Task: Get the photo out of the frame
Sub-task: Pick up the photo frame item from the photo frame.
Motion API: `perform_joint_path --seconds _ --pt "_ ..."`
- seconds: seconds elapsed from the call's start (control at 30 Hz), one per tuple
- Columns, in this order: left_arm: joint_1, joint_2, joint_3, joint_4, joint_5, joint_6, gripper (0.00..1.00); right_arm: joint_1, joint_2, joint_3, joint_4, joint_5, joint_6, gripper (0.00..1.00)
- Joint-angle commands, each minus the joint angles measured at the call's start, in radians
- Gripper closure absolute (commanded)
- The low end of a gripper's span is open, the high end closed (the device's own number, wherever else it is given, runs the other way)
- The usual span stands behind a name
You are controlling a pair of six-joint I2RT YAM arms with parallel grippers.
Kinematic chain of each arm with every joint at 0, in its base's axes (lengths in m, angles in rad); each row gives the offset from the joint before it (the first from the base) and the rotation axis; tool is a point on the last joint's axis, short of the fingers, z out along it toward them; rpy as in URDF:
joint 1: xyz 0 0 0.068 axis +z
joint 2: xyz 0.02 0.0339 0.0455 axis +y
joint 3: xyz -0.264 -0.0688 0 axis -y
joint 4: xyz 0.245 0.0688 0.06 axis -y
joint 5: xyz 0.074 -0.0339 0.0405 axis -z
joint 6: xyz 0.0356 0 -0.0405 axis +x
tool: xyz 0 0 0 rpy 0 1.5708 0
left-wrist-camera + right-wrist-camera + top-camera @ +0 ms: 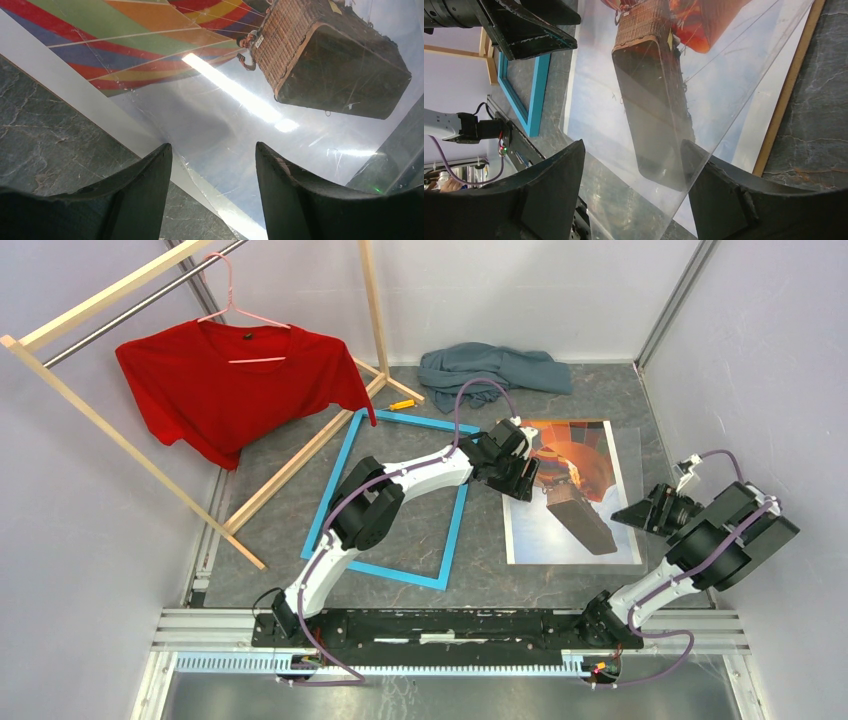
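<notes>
The photo (570,490), a hot-air balloon print with a brown basket, lies flat on the grey floor to the right of the empty light-blue frame (325,502). A clear sheet (622,470) lies askew over it. My left gripper (515,475) hovers open over the photo's left edge (150,40), with nothing between its fingers (212,146). My right gripper (640,512) is at the photo's right side, open (634,145). A corner of the clear sheet (624,200) stands up between its jaws, ungripped. The photo (649,65) and frame (526,95) lie beyond.
A brown backing board edge (789,85) shows under the photo. A wooden clothes rack (300,455) with a red T-shirt (230,380) stands at the left, its foot by the frame. A grey-blue cloth (495,368) and a small orange object (401,404) lie at the back.
</notes>
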Motion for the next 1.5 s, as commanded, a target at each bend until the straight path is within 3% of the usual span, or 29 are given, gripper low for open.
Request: perform_joint_path --seconds 0.0,0.1,0.4,0.53,0.63,0.8,0.87,1.47 --pt "-0.007 -0.004 -0.023 -0.013 0.01 -0.018 0.31 0.013 0.014 0.001 -0.025 -0.034 -0.001 0.23" --pt "-0.006 -0.007 -0.024 -0.013 0.007 -0.018 0.31 0.023 0.016 0.001 -0.027 -0.041 0.002 0.25" --pt "0.001 -0.035 -0.03 -0.013 0.002 -0.014 0.31 0.037 0.016 0.012 -0.049 -0.052 -0.011 0.49" --pt "0.007 -0.06 -0.03 -0.011 0.002 -0.011 0.31 0.049 0.019 0.003 -0.05 -0.056 -0.015 0.54" --pt "0.008 -0.068 -0.034 -0.01 0.004 -0.011 0.31 0.058 0.021 0.001 -0.05 -0.065 -0.013 0.64" --pt "0.01 -0.079 -0.041 -0.007 0.005 -0.008 0.3 0.062 0.012 0.009 -0.05 -0.072 -0.004 0.91" --pt "0.016 -0.089 -0.039 -0.008 0.009 -0.009 0.3 0.063 0.002 0.013 -0.05 -0.075 0.0 0.97" --pt "0.213 -0.293 -0.088 0.014 0.073 0.038 0.27 0.07 -0.078 0.081 -0.052 -0.195 0.153 1.0"
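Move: Between the right hand's open fingers stands the raised right edge of the clear sheet that covers the photo, about 1 cm to the hand's left and at its height; the photo's middle lies roughly 12 cm left, 5 cm ahead and 7 cm below. From the left hand, that sheet edge is some 22 cm right, 4 cm back and 3 cm higher. The blue frame's middle is about 25 cm to the left hand's left, nearly level ahead and 3 cm below. Easing about 2 cm left, the right hand shuts its fingers from wide open and pinches the clear sheet's right edge, then lifts it about 3 cm while edging forward. The left hand first stays low over the sheet's left edge, then sweeps up some 10 cm and about 6 cm each forward and left, away from the sheet with its fingers still open. ##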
